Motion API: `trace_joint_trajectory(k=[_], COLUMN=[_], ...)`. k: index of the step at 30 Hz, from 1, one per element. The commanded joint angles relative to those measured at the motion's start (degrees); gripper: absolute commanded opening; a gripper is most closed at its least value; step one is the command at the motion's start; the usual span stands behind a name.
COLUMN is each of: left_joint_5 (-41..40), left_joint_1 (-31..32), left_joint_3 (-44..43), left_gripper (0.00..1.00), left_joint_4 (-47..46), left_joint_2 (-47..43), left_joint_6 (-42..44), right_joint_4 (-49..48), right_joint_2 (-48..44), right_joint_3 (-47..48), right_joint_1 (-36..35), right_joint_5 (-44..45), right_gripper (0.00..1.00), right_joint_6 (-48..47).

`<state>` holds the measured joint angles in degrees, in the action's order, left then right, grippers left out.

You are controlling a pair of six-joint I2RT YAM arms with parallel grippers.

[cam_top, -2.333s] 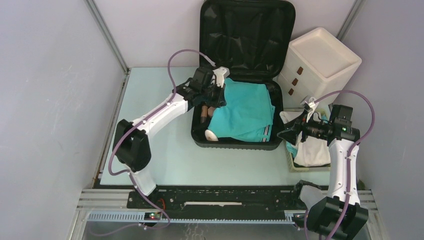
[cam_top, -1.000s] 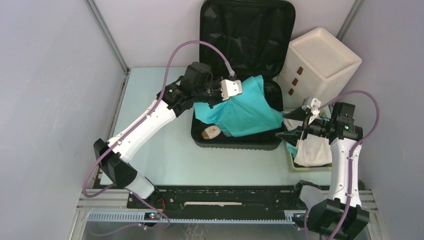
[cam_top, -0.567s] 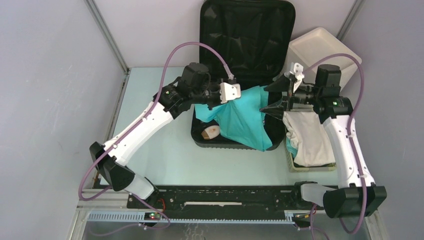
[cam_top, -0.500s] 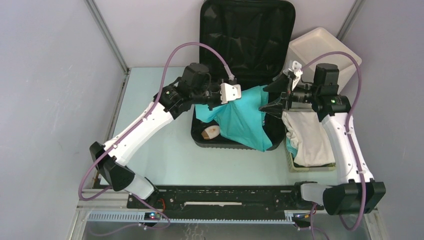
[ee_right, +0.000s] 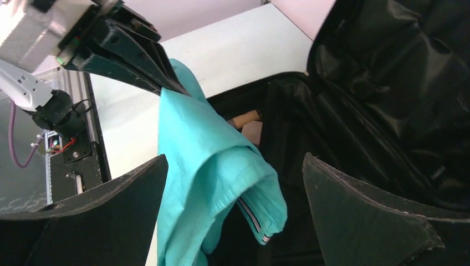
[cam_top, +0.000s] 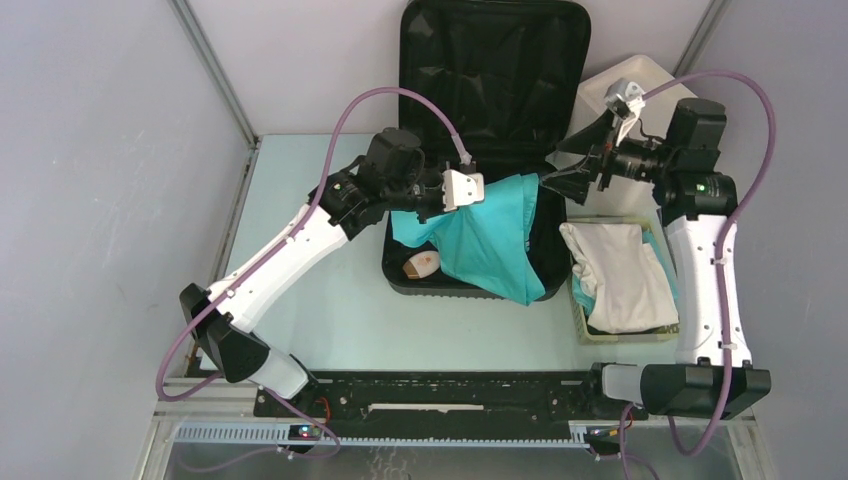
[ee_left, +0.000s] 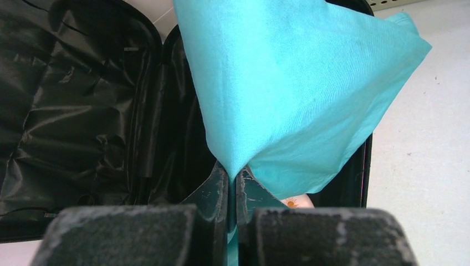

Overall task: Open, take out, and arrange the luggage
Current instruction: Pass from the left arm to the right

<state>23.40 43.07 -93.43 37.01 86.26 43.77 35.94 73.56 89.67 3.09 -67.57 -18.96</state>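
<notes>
The luggage (cam_top: 470,285) is a black hard-shell suitcase lying open, its lined lid (cam_top: 495,70) standing upright. My left gripper (cam_top: 468,200) is shut on a corner of a teal garment (cam_top: 490,245), which hangs from it over the suitcase base. In the left wrist view the teal garment (ee_left: 288,83) spreads out from the pinched jaws of the left gripper (ee_left: 233,177). My right gripper (cam_top: 575,165) is open and holds nothing, hovering by the suitcase's right edge. In the right wrist view the right gripper (ee_right: 234,160) faces the hanging teal garment (ee_right: 205,183) and the black lining (ee_right: 388,83).
A cream object (cam_top: 422,265) and a brown item (ee_right: 244,118) lie in the suitcase base. A white drawer box (cam_top: 640,80) stands at the back right, partly behind the right arm. A pale slatted basket (cam_top: 620,335) holds white cloth (cam_top: 620,275).
The right arm has swung from over the basket up to the suitcase's right edge, its jaws opening wider. The left gripper has kept hold of the raised teal garment.
</notes>
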Motion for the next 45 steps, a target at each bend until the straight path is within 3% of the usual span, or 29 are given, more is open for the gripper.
trace_joint_trajectory(k=[1, 13, 20, 28, 30, 32, 36, 39, 42, 45], left_joint_5=[2.3, 2.4, 1.7, 2.3, 2.2, 1.8, 0.8, -0.1, -2.7, -6.0], left_joint_1=[0.7, 2.1, 2.2, 2.2, 2.2, 2.2, 2.2, 2.1, 2.2, 2.2], left_joint_3=[0.3, 0.2, 0.5, 0.1, 0.3, 0.5, 1.3, 1.6, 1.5, 1.2], left_gripper=[0.0, 0.0, 0.0, 0.0, 0.0, 0.0, 0.0, 0.0, 0.04, 0.41], left_joint_4=[-3.4, -1.5, -1.3, -1.2, -1.0, -0.8, -0.6, -0.7, -1.8, -4.3], left_joint_2=[-2.7, -2.6, -3.1, -2.8, -3.1, -3.4, -3.9, -4.0, -4.0, -4.8], left_joint_6=[1.3, 1.9, 2.4, 2.2, 2.2, 2.2, 2.3, 2.1, -0.2, -5.3], right_joint_4=[4.5, 22.8, 35.3, 32.5, 32.3, 32.7, 34.3, 35.0, 35.0, 35.3], right_joint_2=[0.5, 12.4, 14.1, 12.1, 12.7, 13.0, 12.6, 10.7, 7.7, 4.6], right_joint_3=[-0.2, 15.0, 12.7, 7.9, 8.4, 9.3, 11.6, 13.3, 15.4, 18.0], right_joint_1=[0.9, -11.0, -14.3, -17.2, -17.4, -17.9, -18.0, -18.0, -17.9, -17.3], right_joint_5=[-0.3, 8.6, 7.3, 13.7, 14.5, 15.5, 17.7, 20.5, 23.8, 24.7], right_gripper=[1.0, 1.0, 1.0, 0.95, 0.88, 0.75, 0.24, 0.0, 0.0, 0.0], right_joint_6=[-0.5, -17.0, -28.5, -26.7, -26.2, -26.1, -26.1, -25.8, -25.6, -25.2])
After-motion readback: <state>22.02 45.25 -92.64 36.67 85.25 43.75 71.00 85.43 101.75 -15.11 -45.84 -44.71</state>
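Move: My left hand already holds one end of the turquoise cloth. The hanging fold my open right hand goes for is roughly 6 cm to its left, 3 cm back and 10 cm lower, which is some 9 cm to the right of my left hand and slightly below it. The suitcase's open base lies about 11 cm left, 3 cm ahead and 32 cm below my right hand; the filled basket stands some 17 cm right, 6 cm back and 35 cm below. I bring my right hand down and left to the cloth beside my left hand, about 11 cm lower and 6 cm across, easing back a little late on as the open fingers tip down some 25 degrees. There I shut them from wide open, pinching the fold, and come up about 2 cm. My left hand keeps its hold almost in place, then just starts to open. ##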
